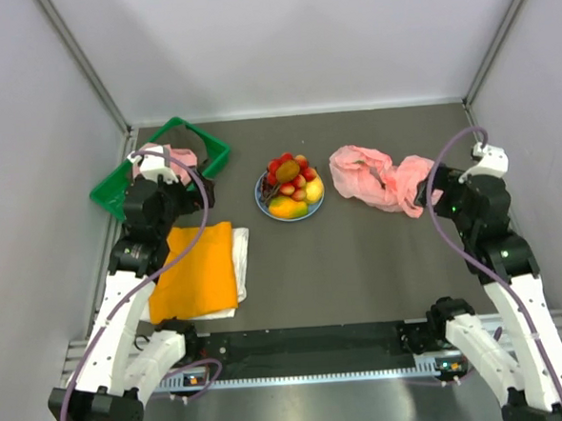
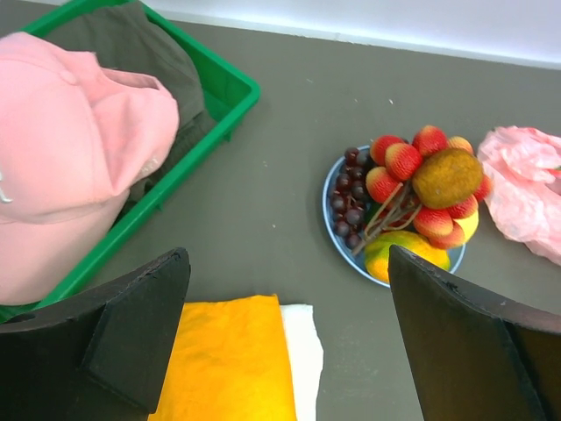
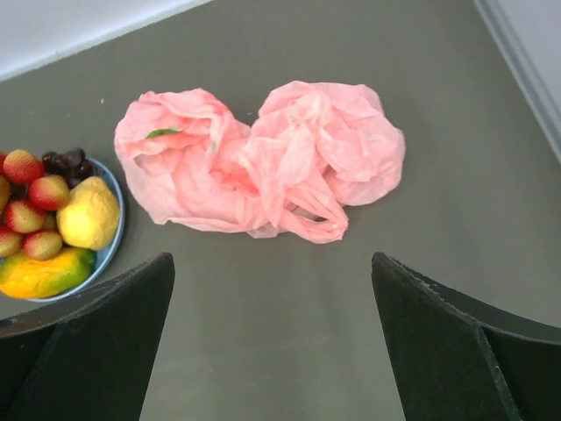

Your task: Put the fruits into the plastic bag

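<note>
The fruits (image 1: 289, 183) are heaped on a light blue plate (image 1: 259, 197) at mid table: brown kiwi (image 2: 447, 175), dark grapes (image 2: 349, 197), mango (image 2: 399, 254), yellow lemon (image 3: 88, 213) and red ones (image 2: 399, 162). The crumpled pink plastic bag (image 1: 379, 178) lies flat to the plate's right, also visible as the plastic bag (image 3: 263, 162). My left gripper (image 2: 287, 254) hangs open over the orange cloth, left of the plate, holding nothing. My right gripper (image 3: 272, 259) is open above bare table just in front of the bag, not touching it.
A green tray (image 2: 223, 83) at the back left holds a pink cap (image 2: 70, 149) and dark fabric. A folded orange cloth (image 1: 194, 268) lies on a white cloth (image 2: 302, 351) at the front left. Grey walls enclose the table on three sides.
</note>
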`<control>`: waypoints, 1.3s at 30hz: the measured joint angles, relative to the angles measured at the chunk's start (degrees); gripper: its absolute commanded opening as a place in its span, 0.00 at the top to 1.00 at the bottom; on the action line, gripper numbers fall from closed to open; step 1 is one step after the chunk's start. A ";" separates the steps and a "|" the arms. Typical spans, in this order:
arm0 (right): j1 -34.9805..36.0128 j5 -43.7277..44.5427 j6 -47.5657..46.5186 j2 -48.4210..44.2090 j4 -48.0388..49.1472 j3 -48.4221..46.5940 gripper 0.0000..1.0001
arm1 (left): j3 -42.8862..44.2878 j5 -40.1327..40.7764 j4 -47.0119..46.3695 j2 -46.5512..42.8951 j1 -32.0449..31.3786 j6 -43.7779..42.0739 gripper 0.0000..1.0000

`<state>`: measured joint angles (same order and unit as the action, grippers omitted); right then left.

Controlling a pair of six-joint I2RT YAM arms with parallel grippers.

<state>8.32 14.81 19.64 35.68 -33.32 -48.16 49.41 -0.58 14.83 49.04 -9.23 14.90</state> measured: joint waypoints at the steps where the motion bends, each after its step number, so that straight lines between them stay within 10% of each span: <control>1: 0.02 -0.90 -0.13 2.16 -0.26 -1.49 0.07 | -0.02 -0.68 0.00 0.13 0.00 0.00 0.01; 26: 0.02 -5.18 1.05 46.62 8.52 -7.10 0.25 | -0.04 -8.20 -0.07 2.62 0.00 0.22 0.01; 32: -0.15 -5.20 1.09 51.84 11.80 -8.72 0.46 | -0.04 -8.20 -0.07 2.62 0.00 0.22 0.01; 36: -0.59 -5.16 0.59 52.48 13.38 -9.57 0.94 | -0.04 -8.20 -0.07 2.62 0.00 0.22 0.01; 39: -0.81 -4.98 -0.07 52.54 13.70 -10.49 1.00 | -0.04 -8.22 -0.07 2.62 0.00 0.22 0.01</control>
<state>7.51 9.82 19.57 88.23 -19.62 -58.65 49.36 -8.80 14.76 51.66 -9.23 15.11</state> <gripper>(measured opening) 0.052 0.989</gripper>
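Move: The pink plastic bag lies crumpled on the table, its middle some 16 cm ahead of the right hand, about 6 cm to its left and 18 cm below. The fruit plate is roughly 32 cm left of that hand and 14 cm ahead, with the yellow fruit on its near-bag side about 27 cm left and 14 cm ahead, both some 16 cm down. From the left hand the bag is about 45 cm right and 9 cm ahead, 20 cm below. The bag's crumpled upper layers, near the handle loop right of its middle, are what the right hand dives to: down about 17 cm and forward some 13, edging left, while the fingers tip down about 30 degrees. The fingers then shut and pinch the film, the hand still sliding forward and easing up a centimetre. The left hand shifts slightly right, staying open. ##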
